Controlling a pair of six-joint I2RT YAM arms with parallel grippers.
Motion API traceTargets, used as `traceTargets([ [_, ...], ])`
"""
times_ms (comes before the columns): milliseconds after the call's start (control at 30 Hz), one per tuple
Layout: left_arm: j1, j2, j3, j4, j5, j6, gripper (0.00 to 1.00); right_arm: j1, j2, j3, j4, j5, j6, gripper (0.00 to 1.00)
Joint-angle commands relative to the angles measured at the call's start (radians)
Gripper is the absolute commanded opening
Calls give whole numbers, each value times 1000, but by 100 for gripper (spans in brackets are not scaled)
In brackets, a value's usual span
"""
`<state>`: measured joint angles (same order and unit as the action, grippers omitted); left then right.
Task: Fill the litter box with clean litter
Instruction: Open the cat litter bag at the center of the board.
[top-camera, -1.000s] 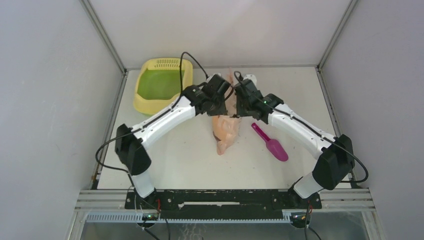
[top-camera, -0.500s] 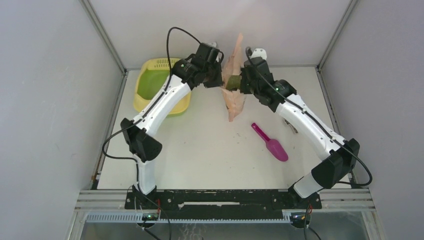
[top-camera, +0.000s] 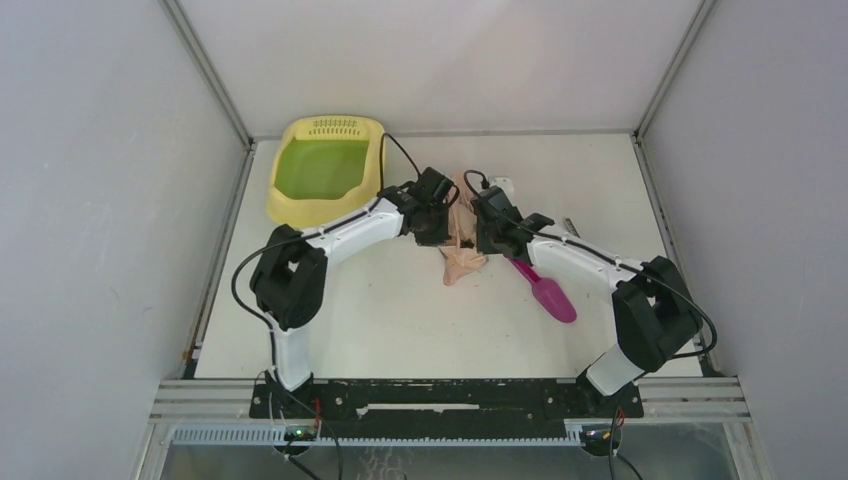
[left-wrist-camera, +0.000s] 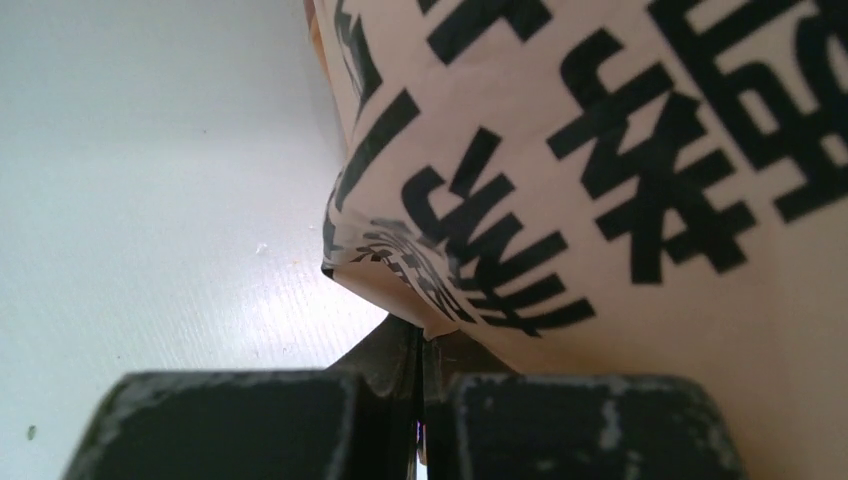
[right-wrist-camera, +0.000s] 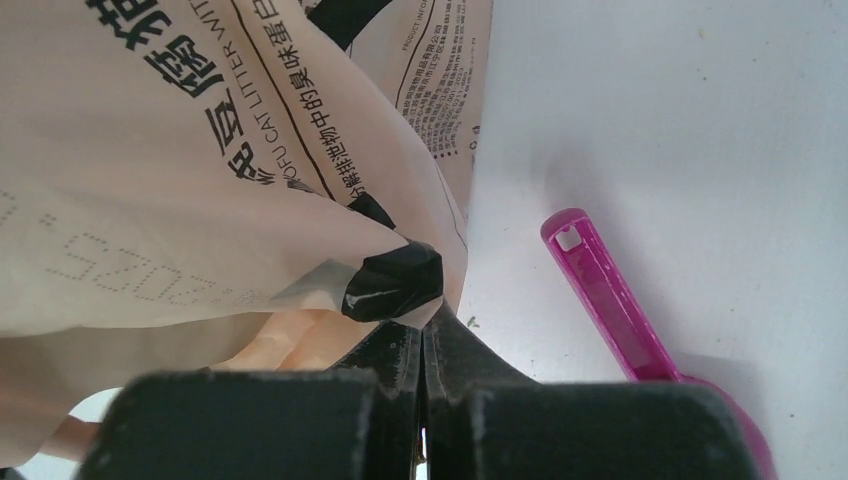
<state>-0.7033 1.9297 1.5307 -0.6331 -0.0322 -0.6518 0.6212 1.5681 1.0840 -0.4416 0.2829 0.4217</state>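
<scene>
The litter box (top-camera: 290, 205), pale yellow with a green floor and a slotted grille at its far end, sits at the table's back left. The clean litter is hidden. A crumpled peach bag (top-camera: 462, 262) with black print lies mid-table between my two grippers. My left gripper (top-camera: 446, 228) is shut on the bag's left edge, and in the left wrist view my left gripper (left-wrist-camera: 422, 335) pinches a fold of the bag (left-wrist-camera: 600, 150). My right gripper (top-camera: 483, 236) is shut on the bag's right side. In the right wrist view my right gripper (right-wrist-camera: 424, 328) grips the black-tipped corner of the bag (right-wrist-camera: 200, 170).
A magenta scoop (top-camera: 545, 288) lies on the table just right of the bag, and the scoop's handle (right-wrist-camera: 610, 290) is close beside my right fingers. A few dark specks dot the white tabletop. Grey walls close off the left, right and back.
Half a second ago both arms held the bag high toward the back. They have since come down and forward, and the bag now lies crumpled low at mid-table. Both grips are unchanged.
</scene>
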Motion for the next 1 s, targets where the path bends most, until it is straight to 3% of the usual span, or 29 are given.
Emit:
traceTargets([
  [0,2,-29,-99,23,-53,-27,0,-11,11,-45,34,50,29,0],
  [233,0,-28,-137,27,-69,-31,3,-12,12,-102,63,30,46,0],
  [267,-1,-52,-133,21,-65,-31,5,-15,-13,-102,61,17,37,3],
  [333,-1,-111,-116,2,-61,-30,12,-19,-90,-87,36,-11,16,21],
  [533,0,-277,3,-68,10,-7,32,-24,-298,6,-90,-75,-53,55],
  [600,-1,-314,24,-78,24,-5,35,-35,-366,8,-124,-83,-51,63],
  [800,1,-432,9,-89,63,-9,45,-82,-411,-52,-194,-52,-89,71],
  [900,2,-501,-29,-95,55,-13,50,-119,-402,-151,-118,-113,-133,73],
  [967,1,-553,-70,-91,56,-22,64,-161,-382,-217,-61,-154,-153,74],
])
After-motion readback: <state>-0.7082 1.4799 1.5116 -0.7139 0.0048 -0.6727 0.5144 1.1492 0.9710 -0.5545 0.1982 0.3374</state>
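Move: Between the two hands stands the cat litter bag, both grippers still shut on its mouth edges: its middle is about 4 cm right of the left hand, 4 cm ahead and 3 cm lower, and for the right hand some 5 cm left, equally far ahead and down. The scoop lies about 10 cm right and 5 cm back of the right hand, the metal clip 18 cm right and 4 cm ahead, both 9 cm lower; the litter box is some 25 cm left and 15 cm ahead of the left hand. Pressing the held mouth edges about 2 cm further down, both hands then open and let go of the bag. The left climbs straight up and away, ending some 17 cm above where it began and a little back, its fingers tilting about 20 degrees up towards forward and right; the right rises too, opening wide, then swings right towards the scoop and sinks a few centimetres again. ##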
